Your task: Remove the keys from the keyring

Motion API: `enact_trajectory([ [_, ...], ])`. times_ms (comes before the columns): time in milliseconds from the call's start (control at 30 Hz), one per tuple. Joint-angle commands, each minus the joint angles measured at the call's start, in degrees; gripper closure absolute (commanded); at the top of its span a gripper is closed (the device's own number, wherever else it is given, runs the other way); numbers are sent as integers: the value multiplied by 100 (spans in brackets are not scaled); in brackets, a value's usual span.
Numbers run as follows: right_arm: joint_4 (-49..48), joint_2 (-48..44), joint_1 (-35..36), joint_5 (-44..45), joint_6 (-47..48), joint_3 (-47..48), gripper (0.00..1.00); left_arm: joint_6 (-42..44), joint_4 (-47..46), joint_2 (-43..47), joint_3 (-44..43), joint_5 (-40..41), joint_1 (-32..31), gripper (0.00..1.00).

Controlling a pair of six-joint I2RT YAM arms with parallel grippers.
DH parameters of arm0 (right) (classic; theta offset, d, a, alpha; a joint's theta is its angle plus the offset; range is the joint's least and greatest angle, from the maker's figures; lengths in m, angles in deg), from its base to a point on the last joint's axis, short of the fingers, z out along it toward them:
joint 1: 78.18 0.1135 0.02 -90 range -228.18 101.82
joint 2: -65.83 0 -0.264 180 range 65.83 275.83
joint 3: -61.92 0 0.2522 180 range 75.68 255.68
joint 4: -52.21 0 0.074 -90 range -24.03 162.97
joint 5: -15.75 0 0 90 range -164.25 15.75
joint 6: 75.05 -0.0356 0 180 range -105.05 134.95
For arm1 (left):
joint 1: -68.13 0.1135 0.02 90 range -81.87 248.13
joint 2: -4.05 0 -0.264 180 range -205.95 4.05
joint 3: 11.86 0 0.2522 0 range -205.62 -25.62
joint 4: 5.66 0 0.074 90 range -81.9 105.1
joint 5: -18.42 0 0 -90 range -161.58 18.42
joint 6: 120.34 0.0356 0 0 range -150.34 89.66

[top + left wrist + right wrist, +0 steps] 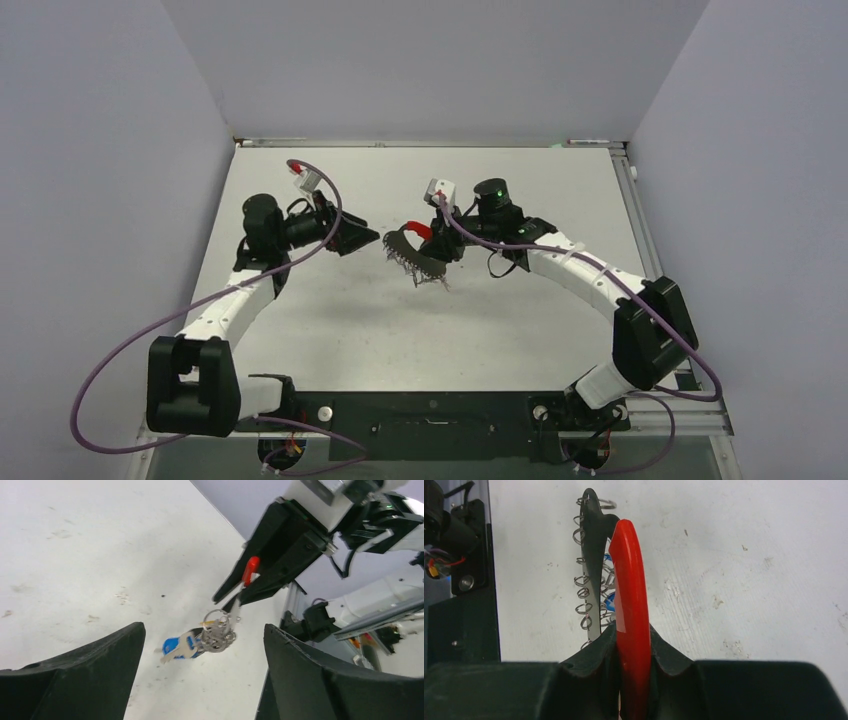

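Note:
My right gripper point(634, 647) is shut on the red arc point(629, 595) of the keyring point(408, 252) and holds it above the table. The grey crescent point(594, 555) stands on edge beside the arc, strung with small wire rings. The keys point(192, 644), blue heads among them, hang in a bunch under the ring point(428, 276). Blue heads point(610, 600) peek out behind the arc. My left gripper point(368, 238) is open just left of the keyring, touching nothing. In the left wrist view its fingers point(100, 675) frame the hanging keys and the right gripper point(235, 592) beyond.
The white table point(520, 180) is scuffed and walled in grey on three sides. A black base bar point(430, 415) runs along the near edge between the arm mounts. Purple cables point(150, 335) loop off both arms.

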Motion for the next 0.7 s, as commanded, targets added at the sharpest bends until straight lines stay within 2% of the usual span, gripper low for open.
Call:
enact_trajectory([
  [0,1399,-220,-13,216,1025,578,95,1150,1219,159,-618,296,407,5],
  [33,1578,-208,-1,235,1111,637,95,1274,1388,156,-698,353,512,2],
  [233,2716,-179,390,350,1761,946,95,1907,2051,189,-949,594,1169,4],
  [433,3558,-122,1053,266,2403,822,94,2484,2629,357,-844,747,1344,4],
  [667,4125,1043,753,10,3259,1355,91,2769,2870,471,-662,821,1345,4],
])
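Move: My right hand already holds the keyring by its red handle, with the handle between its fingers. From that hand the grey key plate lies about 4 cm left, 3 cm back and 2 cm lower, and the bunch of keys hangs some 7 cm below, 4 cm back and 3 cm left. From my empty left hand the plate is roughly 10 cm right, 5 cm back and 5 cm lower. Keeping my pinch on the red handle, I draw the keyring back towards my bases about 10 cm with my right hand and lower it some 5 cm, tipping the fingers further down and swinging them counter-clockwise about 20 degrees. Meanwhile my left hand clears off leftwards and a little forward, away from the plate, spreading its fingers fully. ##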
